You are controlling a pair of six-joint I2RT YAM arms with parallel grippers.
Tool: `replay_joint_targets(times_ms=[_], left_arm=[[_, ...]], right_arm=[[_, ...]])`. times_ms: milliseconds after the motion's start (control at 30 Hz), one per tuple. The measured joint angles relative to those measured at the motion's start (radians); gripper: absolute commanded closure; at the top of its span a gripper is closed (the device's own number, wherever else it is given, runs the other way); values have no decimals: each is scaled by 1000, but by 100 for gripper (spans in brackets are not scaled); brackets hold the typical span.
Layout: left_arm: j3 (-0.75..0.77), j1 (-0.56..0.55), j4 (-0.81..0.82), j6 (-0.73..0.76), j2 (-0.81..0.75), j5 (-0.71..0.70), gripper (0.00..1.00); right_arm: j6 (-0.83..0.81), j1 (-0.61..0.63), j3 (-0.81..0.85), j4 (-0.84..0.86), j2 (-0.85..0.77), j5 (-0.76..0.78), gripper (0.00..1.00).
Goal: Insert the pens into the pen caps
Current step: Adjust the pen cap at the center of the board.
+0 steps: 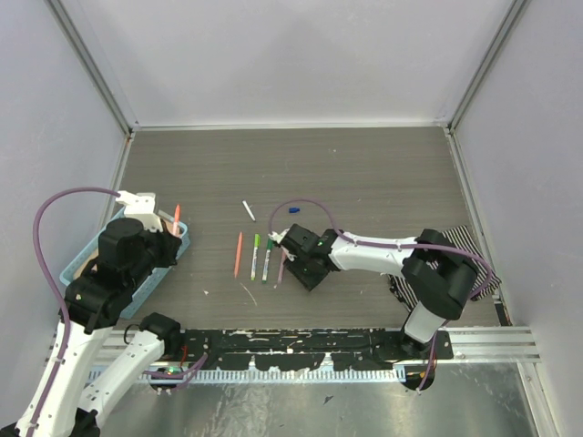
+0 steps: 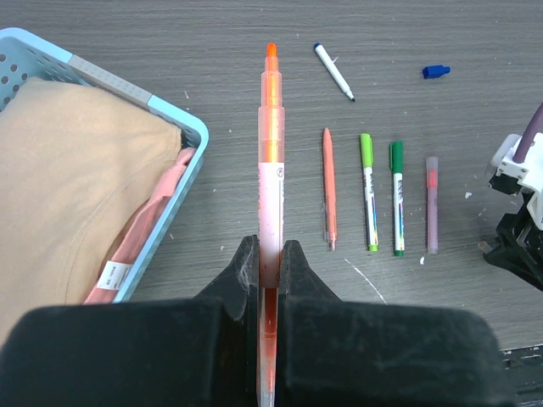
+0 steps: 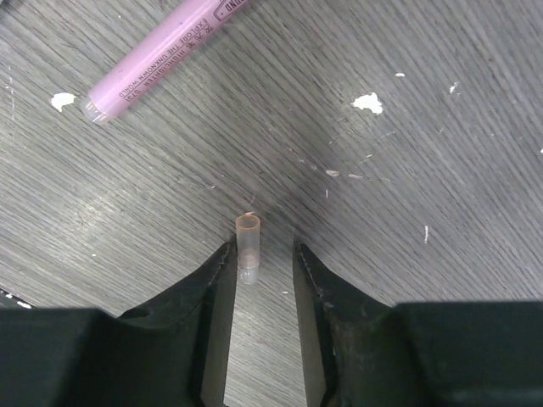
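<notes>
My left gripper (image 2: 270,254) is shut on an orange pen (image 2: 271,144), whose tip points away over the table; the top view shows this gripper (image 1: 169,233) above the basket's right rim. Four pens lie side by side on the table: orange (image 2: 328,188), light green (image 2: 368,191), dark green (image 2: 396,197) and pale purple (image 2: 432,203). Farther off lie a white pen (image 2: 333,71) and a blue pen cap (image 2: 435,72). My right gripper (image 3: 261,250) is low over the table, open, with a small clear orange pen cap (image 3: 247,246) lying between its fingers, against the left one. A pink pen (image 3: 161,47) lies beyond it.
A light blue basket (image 2: 182,127) with tan and pink cloth stands at the left. A striped cloth (image 1: 460,241) lies at the right, under the right arm. A metal rail (image 1: 492,341) runs along the near edge. White specks dot the table.
</notes>
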Motion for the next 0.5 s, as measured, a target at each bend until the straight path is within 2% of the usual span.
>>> replay_joint_targets(times_ms=[267,400,500], left_arm=[[0,0,0,0,0,0,100],[0,0,0,0,1,0,100],[0,0,0,0,1,0,100]], right_arm=[[30,-2,-10,-2,-24,0,50],[76,-2,-27,-1,-101,2,43],[163,-2,-27,2,-172,49,35]])
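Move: The clear pen cap lies on the board practically at the right hand's fingertips, within about 1 cm below, between fingers that are already part open. From that hand, the pink pen's middle is some 6 cm left and 5 cm ahead, the green pen 10 cm left and 6 cm ahead, and the lime marker 13 cm left and 7 cm ahead. From the left hand, holding an orange pen, the cap is roughly 29 cm right, 2 cm back and 23 cm below. The clear cap is left lying on the board as the right hand's fingers, already slack around it, spread wider on either side. The hand first stays low over it, then climbs straight up away from it by about 4 cm, picking up speed, tilting slightly and turning some 10 degrees clockwise. ##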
